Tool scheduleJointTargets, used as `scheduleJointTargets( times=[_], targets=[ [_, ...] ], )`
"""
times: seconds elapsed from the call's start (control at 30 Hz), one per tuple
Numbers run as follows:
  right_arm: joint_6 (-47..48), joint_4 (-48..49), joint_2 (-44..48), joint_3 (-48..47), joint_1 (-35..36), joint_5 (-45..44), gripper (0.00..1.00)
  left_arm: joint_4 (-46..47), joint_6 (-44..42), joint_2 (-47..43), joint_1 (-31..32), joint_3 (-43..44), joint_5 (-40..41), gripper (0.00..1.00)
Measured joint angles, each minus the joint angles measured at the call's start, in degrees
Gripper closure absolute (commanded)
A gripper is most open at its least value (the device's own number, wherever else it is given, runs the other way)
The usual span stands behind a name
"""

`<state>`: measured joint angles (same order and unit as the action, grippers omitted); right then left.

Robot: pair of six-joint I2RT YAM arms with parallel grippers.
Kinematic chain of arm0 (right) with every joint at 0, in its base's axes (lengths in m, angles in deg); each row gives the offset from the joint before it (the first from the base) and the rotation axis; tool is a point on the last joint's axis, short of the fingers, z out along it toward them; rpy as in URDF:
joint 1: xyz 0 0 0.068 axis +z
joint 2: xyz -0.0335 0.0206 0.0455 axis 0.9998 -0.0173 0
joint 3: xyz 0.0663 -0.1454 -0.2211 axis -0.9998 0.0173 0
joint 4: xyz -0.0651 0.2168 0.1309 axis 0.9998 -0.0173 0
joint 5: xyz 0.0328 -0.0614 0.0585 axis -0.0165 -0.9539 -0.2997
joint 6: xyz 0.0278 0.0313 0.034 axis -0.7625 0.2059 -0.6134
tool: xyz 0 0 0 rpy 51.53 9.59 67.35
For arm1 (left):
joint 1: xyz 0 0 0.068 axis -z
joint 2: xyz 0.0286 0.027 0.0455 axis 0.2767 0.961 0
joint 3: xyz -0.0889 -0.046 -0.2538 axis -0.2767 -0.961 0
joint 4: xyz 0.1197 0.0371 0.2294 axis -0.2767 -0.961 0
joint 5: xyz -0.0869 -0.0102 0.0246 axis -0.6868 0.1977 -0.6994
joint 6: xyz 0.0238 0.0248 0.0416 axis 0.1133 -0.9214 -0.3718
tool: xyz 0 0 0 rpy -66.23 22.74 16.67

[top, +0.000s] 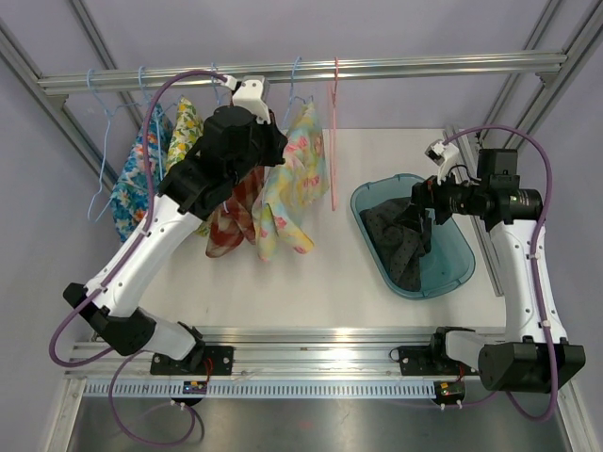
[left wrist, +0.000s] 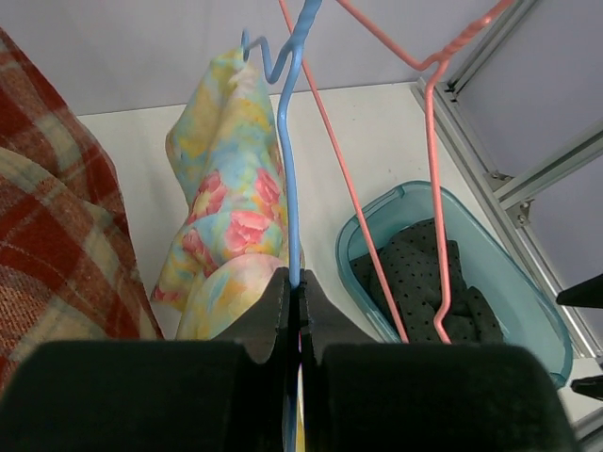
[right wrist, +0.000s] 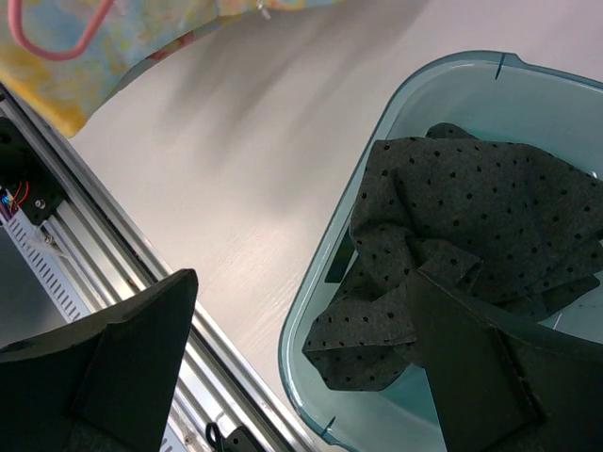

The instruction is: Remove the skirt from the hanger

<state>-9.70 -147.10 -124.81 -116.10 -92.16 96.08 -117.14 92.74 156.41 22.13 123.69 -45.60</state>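
Observation:
A pastel floral skirt [top: 297, 179] hangs from the rail on a blue hanger [left wrist: 287, 169]. My left gripper [left wrist: 294, 282] is shut on that hanger's blue wire, beside the skirt; from above it [top: 271, 132] sits between the hanging clothes. My right gripper [top: 424, 202] hovers over the teal bin [top: 452, 273]. It [right wrist: 301, 282] is open and holds nothing, its fingers above the dark cloth in the bin.
A dark dotted cloth [top: 400, 235] lies crumpled in the bin. An empty pink hanger [top: 334, 132] hangs right of the pastel skirt. A red plaid skirt [top: 231, 221] and two more floral ones [top: 137, 179] hang to the left. Metal frame posts stand at the table's sides.

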Motion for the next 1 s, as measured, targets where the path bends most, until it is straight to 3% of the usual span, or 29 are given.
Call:
scheduleJointTargets(
  times=[0.37, 0.6, 0.87, 1.0],
  targets=[
    [1.2, -2.4, 0.3, -2.3, 0.0, 4.4, 0.01, 8.5, 3.9, -10.5, -0.2, -7.1, -0.9, 1.00],
    [2.7, -4.1, 0.2, -3.8, 0.0, 7.4, 0.01, 11.6, 4.8, -12.4, -0.2, -8.9, -1.2, 1.00],
    [16.0, -15.2, 0.1, -10.8, 0.3, 17.2, 0.01, 11.2, 6.9, -16.5, -0.3, -15.4, -3.9, 1.00],
    [23.1, -17.3, -1.0, -12.5, 6.0, 19.5, 0.01, 10.7, 10.1, -21.0, -0.3, -20.0, -5.5, 1.00]
  ],
)
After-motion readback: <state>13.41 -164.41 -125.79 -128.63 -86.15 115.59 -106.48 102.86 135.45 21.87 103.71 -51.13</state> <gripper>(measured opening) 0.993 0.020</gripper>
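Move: The left hand already grips the near side of the blue hanger holding the yellow floral skirt. The rail it must clear runs about 8 cm ahead and 12 cm above; the skirt's middle is some 5 cm ahead, 2 cm right, 13 cm lower. The empty red hanger hangs 5 cm ahead and 11 cm to the right. From the open right hand, the floral skirt is about 8 cm ahead, 26 cm left, roughly level; the bin is 5 cm ahead, 15 cm below. With its fingers still shut on the blue hanger's wire, the left hand lifts it about 6 cm while drawing back and slightly left, then sinks some 4 cm as it pulls farther back, 7 cm behind its start, to bring the hook over and off the rail, rolling its left side down by 15 to 20 degrees. The right hand, empty and wide open, rises away from the bin, slowly and then faster, by about 7 cm and comes as far back and left towards the floral skirt, its fingers swinging some 30 degrees counter-clockwise and tipping up. ##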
